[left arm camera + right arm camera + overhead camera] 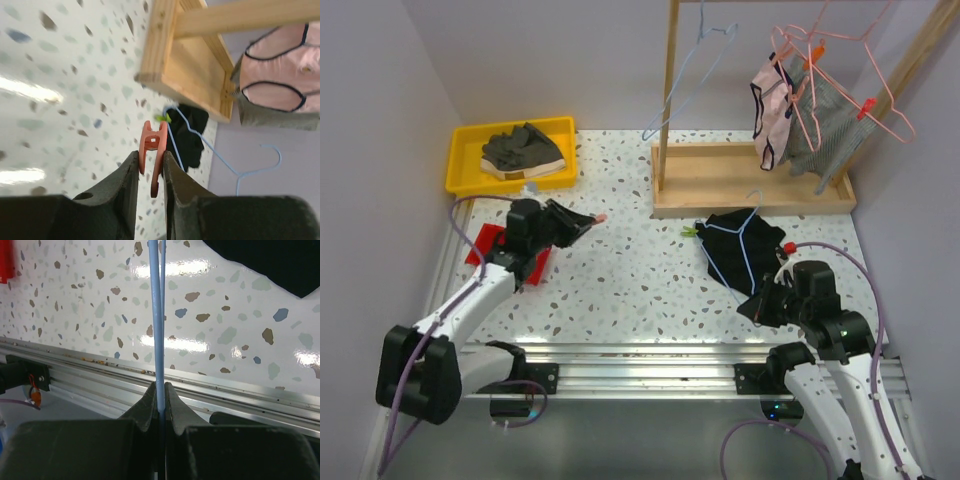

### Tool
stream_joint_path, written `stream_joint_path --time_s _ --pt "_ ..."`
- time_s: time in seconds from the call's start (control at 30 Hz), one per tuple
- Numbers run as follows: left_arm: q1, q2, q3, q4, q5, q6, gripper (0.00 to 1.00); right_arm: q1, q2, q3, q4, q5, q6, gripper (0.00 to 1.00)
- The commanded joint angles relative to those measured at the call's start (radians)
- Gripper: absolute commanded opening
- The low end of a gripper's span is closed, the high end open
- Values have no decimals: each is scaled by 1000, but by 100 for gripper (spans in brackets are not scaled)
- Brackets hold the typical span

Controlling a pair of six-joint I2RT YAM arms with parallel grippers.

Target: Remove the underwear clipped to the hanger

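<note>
On the table lies a blue hanger [745,250] with black underwear [735,232] on it, and a green clip [688,232] sits at its left end. My right gripper [760,305] is shut on the hanger's thin blue wire [157,315], low near the table's front rail. The black underwear [270,260] shows at the top right of the right wrist view. My left gripper [582,222] hovers left of the middle, shut on a salmon plastic clip [152,147] that sticks out past its fingertips [131,165]. The clip [600,217] holds no cloth.
A wooden rack [750,180] stands at the back right. It carries an empty blue hanger [695,70] and two pink hangers [840,60] with pink underwear [772,110] and grey underwear [825,125]. A yellow bin [460,165] holds dark garments. A red tray [485,245] lies under the left arm.
</note>
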Motion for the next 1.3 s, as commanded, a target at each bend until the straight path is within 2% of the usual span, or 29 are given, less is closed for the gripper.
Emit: stream_joint_path --time_s 0.0,0.13,0.43,0.57,0.8,0.97,1.03,1.13,1.17,1.23,1.27 --pt "165 -58 -14 -205 -2 175 0 -4 6 9 39 -12 -14 0" --pt "371 -45 9 -274 40 270 0 -2 24 21 36 -13 -26 0" --pt "566 -61 72 -429 -71 378 0 -2 32 30 24 -16 -35 0" --pt "607 -41 46 -444 -63 395 0 -2 44 38 30 -15 -40 0" --pt "614 -117 55 -459 -22 392 0 -4 51 35 28 -16 -43 0" --pt "618 -95 62 -514 -72 410 0 -2 52 36 28 -21 -48 0" --pt "623 -93 55 -540 -92 413 9 -2 51 40 30 -21 -48 0" --pt "630 -108 49 -556 -131 405 15 -2 43 43 25 -21 -48 0" --pt "632 -111 47 -556 -132 405 36 -2 43 43 22 -21 -49 0" --pt "634 -116 52 -557 -120 396 58 -2 38 37 21 -25 -48 0" --pt "634 -119 52 -547 -88 393 74 -2 37 35 22 -28 -49 0"
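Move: Off to the left hand's left lies the red box, its middle about 20 cm that way, 6 cm back towards the base and 14 cm lower; loose yellow pegs lie in it, some 3 cm nearer the hand sideways and 2 cm farther back than its middle. The yellow tray stands around 20 cm left and 20 cm ahead of the hand. From the right hand the red box is roughly 57 cm left, 14 cm ahead and 13 cm below. Swinging left about 22 cm with the pink peg still pinched, the left hand sinks some 6 cm and eases back about 4 cm to get over the red box, its wrist turning counter-clockwise and the fingers tipping down. It slows there, then opens the fingers and lets go of the peg above the yellow pegs. The right hand keeps its grip on the blue hanger, practically still. ##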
